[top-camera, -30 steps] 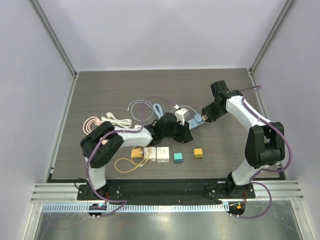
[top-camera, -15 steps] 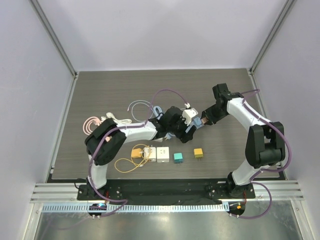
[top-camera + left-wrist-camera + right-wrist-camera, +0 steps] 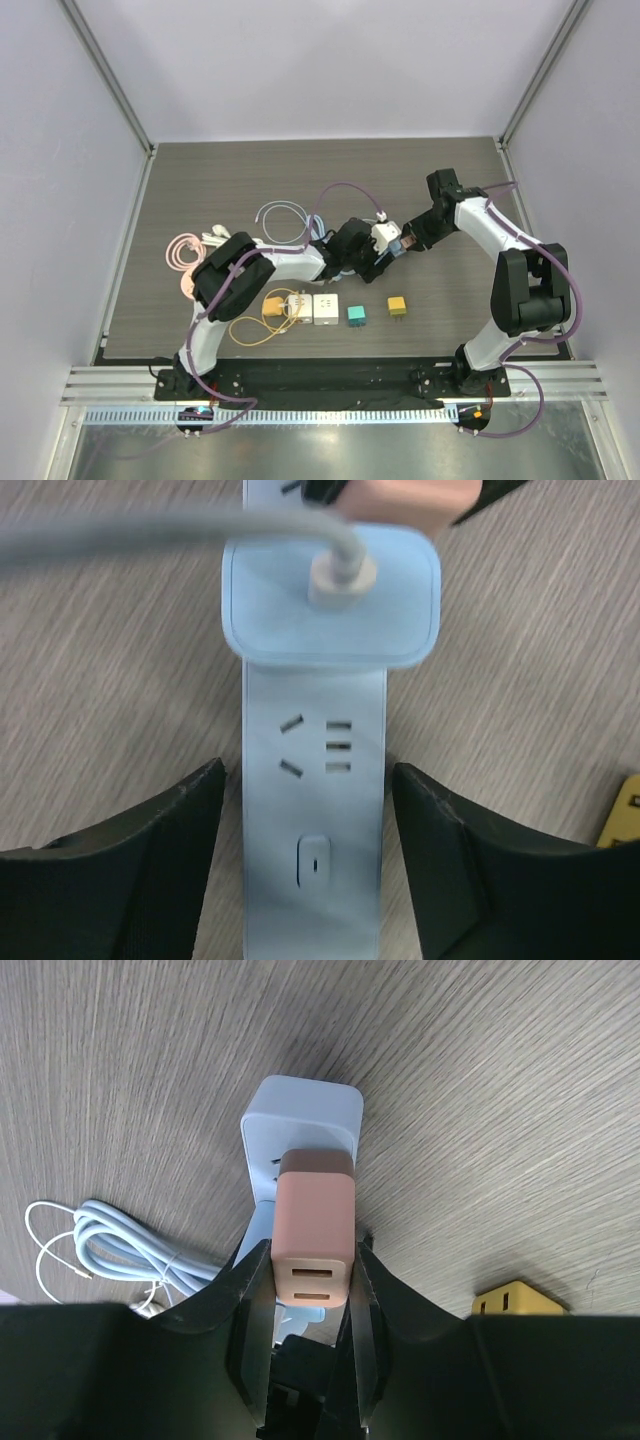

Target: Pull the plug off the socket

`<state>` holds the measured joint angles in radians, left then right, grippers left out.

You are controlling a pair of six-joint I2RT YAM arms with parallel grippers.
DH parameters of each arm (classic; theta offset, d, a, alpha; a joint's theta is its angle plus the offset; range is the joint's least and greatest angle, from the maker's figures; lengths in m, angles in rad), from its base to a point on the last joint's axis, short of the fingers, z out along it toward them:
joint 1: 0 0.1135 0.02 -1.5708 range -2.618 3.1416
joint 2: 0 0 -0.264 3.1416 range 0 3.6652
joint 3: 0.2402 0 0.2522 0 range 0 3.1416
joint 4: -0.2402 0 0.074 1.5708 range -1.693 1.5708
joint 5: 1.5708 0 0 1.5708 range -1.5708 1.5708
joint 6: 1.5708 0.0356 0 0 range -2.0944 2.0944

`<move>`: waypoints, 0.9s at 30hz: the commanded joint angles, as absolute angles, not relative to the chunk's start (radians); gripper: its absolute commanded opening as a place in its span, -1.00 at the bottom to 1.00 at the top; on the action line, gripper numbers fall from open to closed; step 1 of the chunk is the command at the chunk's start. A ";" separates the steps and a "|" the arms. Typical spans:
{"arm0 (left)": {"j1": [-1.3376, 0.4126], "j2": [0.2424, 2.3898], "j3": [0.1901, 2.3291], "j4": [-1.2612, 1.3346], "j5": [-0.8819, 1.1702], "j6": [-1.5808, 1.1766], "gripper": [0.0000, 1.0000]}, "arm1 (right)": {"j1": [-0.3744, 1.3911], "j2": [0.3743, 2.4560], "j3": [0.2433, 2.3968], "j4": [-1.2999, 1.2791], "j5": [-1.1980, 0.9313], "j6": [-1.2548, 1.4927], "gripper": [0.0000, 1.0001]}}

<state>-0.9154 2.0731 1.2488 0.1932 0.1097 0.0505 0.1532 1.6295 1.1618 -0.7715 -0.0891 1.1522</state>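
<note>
A light blue power strip, the socket [image 3: 315, 820], lies flat on the wood table. My left gripper [image 3: 308, 775] is open, one finger on each side of the strip's switch end without pinching it. A pale blue adapter [image 3: 330, 600] with a grey cable sits in the strip's middle. The pink plug [image 3: 315, 1230] stands on the strip's far end [image 3: 300, 1125], its base against the socket face. My right gripper [image 3: 313, 1260] is shut on the pink plug, pads flat on its two sides. From above, both grippers meet at the strip [image 3: 385, 258], left gripper [image 3: 365, 255] and right gripper [image 3: 408, 238].
A row of small plug cubes lies nearer the arm bases: yellow [image 3: 397, 305], teal [image 3: 356, 316], white [image 3: 326, 308] and orange [image 3: 272, 306] with a yellow cable. Coiled cables lie to the left: pink [image 3: 183, 250] and white-blue [image 3: 280, 215]. A blue cable bundle [image 3: 110, 1250] lies beside the strip.
My left gripper has opened and lowered toward the table. The right gripper has stayed shut on the pink plug, almost unmoved.
</note>
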 commanded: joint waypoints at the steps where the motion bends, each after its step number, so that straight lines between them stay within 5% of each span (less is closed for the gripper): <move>1: -0.925 2.112 1.295 0.186 0.054 0.063 0.35 | 0.156 1.606 1.170 -0.744 -0.160 1.147 -0.98; 3: -0.925 2.114 1.299 0.187 0.048 0.061 0.17 | 0.155 1.603 1.164 -0.745 -0.164 1.147 -0.98; 4: -0.925 2.118 1.301 0.189 0.038 0.052 -0.14 | 0.156 1.594 1.163 -0.744 -0.163 1.152 -0.98; 10: -0.928 2.143 1.345 0.115 0.014 0.017 -0.95 | 0.155 1.563 1.161 -0.746 -0.160 1.157 -0.97; 27: -0.939 2.169 1.356 0.044 -0.071 0.025 -1.00 | 0.100 1.456 1.279 -0.865 -0.189 1.170 -0.98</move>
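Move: The socket strip's switch end is already between my open left fingers. The strip's middle lies roughly 2 cm ahead and 3 cm right, with the corded blue plug on it about 2 cm ahead, 2 cm right. The pink plug is some 4 cm ahead, 5 cm right; the loose yellow plug is about 9 cm back, 4 cm right. My right hand already holds the pink plug, with the strip's middle 2 cm back, 3 cm left and 4 cm below. I shut my left fingers across the socket strip's body by its switch, and, gripping it, ease right and forward with a slight rise, about 3 cm in all. My right hand keeps its pinch on the pink plug, creeps forward a little, then pulls it up about 3 cm while drifting slightly right. ##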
